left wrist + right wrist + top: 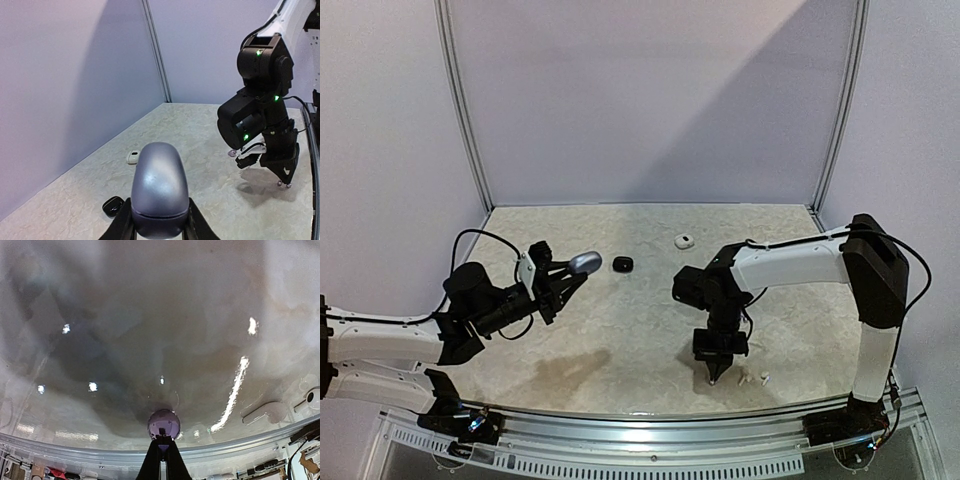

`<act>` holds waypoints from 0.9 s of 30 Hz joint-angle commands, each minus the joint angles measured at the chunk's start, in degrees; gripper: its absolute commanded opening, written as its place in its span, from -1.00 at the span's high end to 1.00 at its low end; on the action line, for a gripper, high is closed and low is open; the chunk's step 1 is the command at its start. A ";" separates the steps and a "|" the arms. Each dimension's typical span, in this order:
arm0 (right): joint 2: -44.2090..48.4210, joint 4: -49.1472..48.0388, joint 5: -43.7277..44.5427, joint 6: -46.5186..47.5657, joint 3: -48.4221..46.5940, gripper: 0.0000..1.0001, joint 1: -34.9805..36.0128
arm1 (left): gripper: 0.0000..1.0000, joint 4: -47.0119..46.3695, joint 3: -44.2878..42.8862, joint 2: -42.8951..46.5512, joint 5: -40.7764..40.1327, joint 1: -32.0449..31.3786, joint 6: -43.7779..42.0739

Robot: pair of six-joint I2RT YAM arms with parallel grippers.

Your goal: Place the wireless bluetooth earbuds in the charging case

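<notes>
My left gripper is raised above the table's left side, shut on a grey-purple charging case whose lid is closed. In the left wrist view the case fills the space between the fingers. My right gripper points straight down near the front edge. It is shut on a dark purplish earbud pinched at its tips, just above the table. Two white stemmed earbuds lie right beside it. A small lilac piece lies behind the right arm.
A black case lies closed at mid-table, and a white case sits farther back. The metal rail runs along the front edge close to the right gripper. Walls close off the back and sides.
</notes>
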State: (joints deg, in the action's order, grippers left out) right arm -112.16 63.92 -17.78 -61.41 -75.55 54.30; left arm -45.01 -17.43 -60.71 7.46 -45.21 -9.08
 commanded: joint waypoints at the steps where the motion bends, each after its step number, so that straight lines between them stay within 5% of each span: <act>1: -1.35 -1.91 0.18 0.65 1.15 0.90 -0.45 | 1.00 0.34 -0.94 0.14 0.71 0.29 -0.81; 27: -1.73 1.33 2.10 2.77 -2.49 0.48 -0.47 | 1.00 0.74 -0.76 0.19 1.13 0.39 -1.29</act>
State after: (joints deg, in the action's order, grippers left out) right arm -112.75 64.10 -16.86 -59.29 -76.58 54.22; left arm -44.99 -17.43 -60.71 8.23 -45.10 -9.85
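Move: The purple earbud is already pinched at the right fingertips, about 1 cm below the hand point and close against the table. Two white earbuds lie level with it, roughly 6 and 9 cm to its right, and the other purple earbud pair lies some 13 cm ahead and 5 cm right. From the left hand, still holding the closed case, the pinched earbud is about 22 cm right, 10 cm back and 21 cm lower. The purple earbud is let go close above the table or on it: the right fingers, still pointing down and slightly back, spread from nearly shut to about a quarter open, one to each side of its stem. The right hand otherwise stays in place, drifting by only about half a centimetre, with no real turn of the wrist. ##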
